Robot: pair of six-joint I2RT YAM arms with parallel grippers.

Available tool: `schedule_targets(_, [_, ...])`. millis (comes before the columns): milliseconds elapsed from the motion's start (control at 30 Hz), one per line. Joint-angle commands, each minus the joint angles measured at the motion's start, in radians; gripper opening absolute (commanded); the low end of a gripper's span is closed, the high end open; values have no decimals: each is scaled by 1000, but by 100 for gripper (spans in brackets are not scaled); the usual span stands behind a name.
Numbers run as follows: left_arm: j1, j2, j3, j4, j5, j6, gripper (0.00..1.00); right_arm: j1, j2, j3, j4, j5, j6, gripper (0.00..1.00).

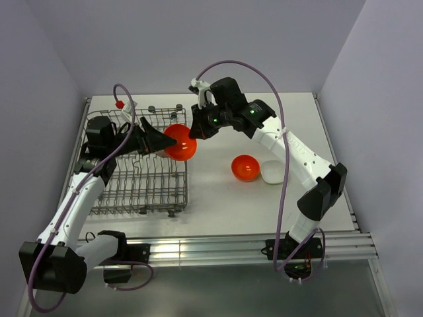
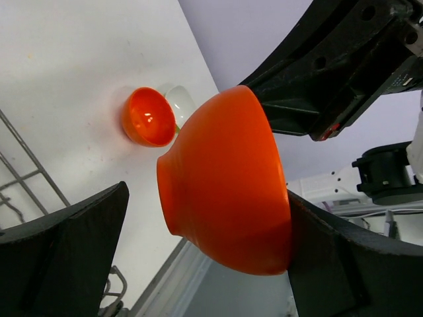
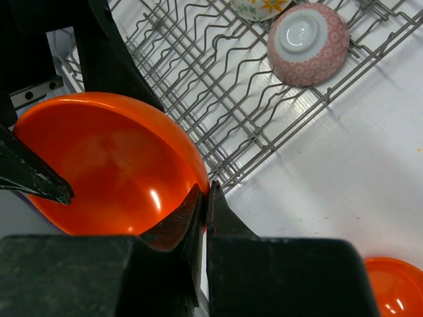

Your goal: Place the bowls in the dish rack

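A glossy orange bowl [image 1: 181, 142] hangs in the air at the right edge of the grey wire dish rack [image 1: 142, 178]. My right gripper [image 1: 196, 132] is shut on its rim, one finger inside the bowl [image 3: 106, 172] and one outside [image 3: 207, 188]. My left gripper [image 1: 160, 134] is open wide around the same bowl [image 2: 225, 178]; one finger [image 2: 330, 251] touches the rim and the other [image 2: 73, 244] stands apart. A second orange bowl [image 1: 244, 168] and a white bowl with a lime-green outside [image 1: 271, 172] sit on the table to the right.
A pink patterned bowl [image 3: 307, 34] lies upside down in the rack [image 3: 218, 72], with a flowered bowl [image 3: 261, 6] beside it. The second orange bowl [image 3: 396, 290] lies below my right wrist. Walls close in the table at the back and sides.
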Motion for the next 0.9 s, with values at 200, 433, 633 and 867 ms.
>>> schedule_targets(200, [-10, -19, -70, 167, 87, -143, 90, 9, 7, 65, 57, 1, 16, 0])
schedule_targets(433, [-11, -31, -77, 219, 99, -194, 79, 13, 22, 60, 62, -25, 31, 0])
schedule_targets(633, [-16, -39, -69, 210, 102, -192, 38, 18, 33, 60, 63, -28, 37, 0])
schedule_targets(867, [27, -71, -50, 138, 69, -160, 0, 18, 38, 57, 57, -35, 48, 31])
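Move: The orange bowl hangs tilted from the right fingers, its middle about 4 cm left, 2 cm back and a little below the right hand; it sits between the open left fingers, some 4 cm to the left hand's right and 1 cm ahead. In the rack, the pink bowl is about 11 cm ahead and 4 cm left of the left hand, 16 cm lower. The second orange bowl stands roughly 19 cm right of the right hand, level with it and 22 cm below, with the white dish 10 cm farther right. The left fingers close by about a third of their range and clamp the orange bowl between its foot and its rim side, after the left hand eases about 1 cm back and 1 cm right, turning less than 10 degrees. The right hand keeps its rim pinch almost in place, sinking slightly, then starts to open at the very end, drifting about 1 cm left. ##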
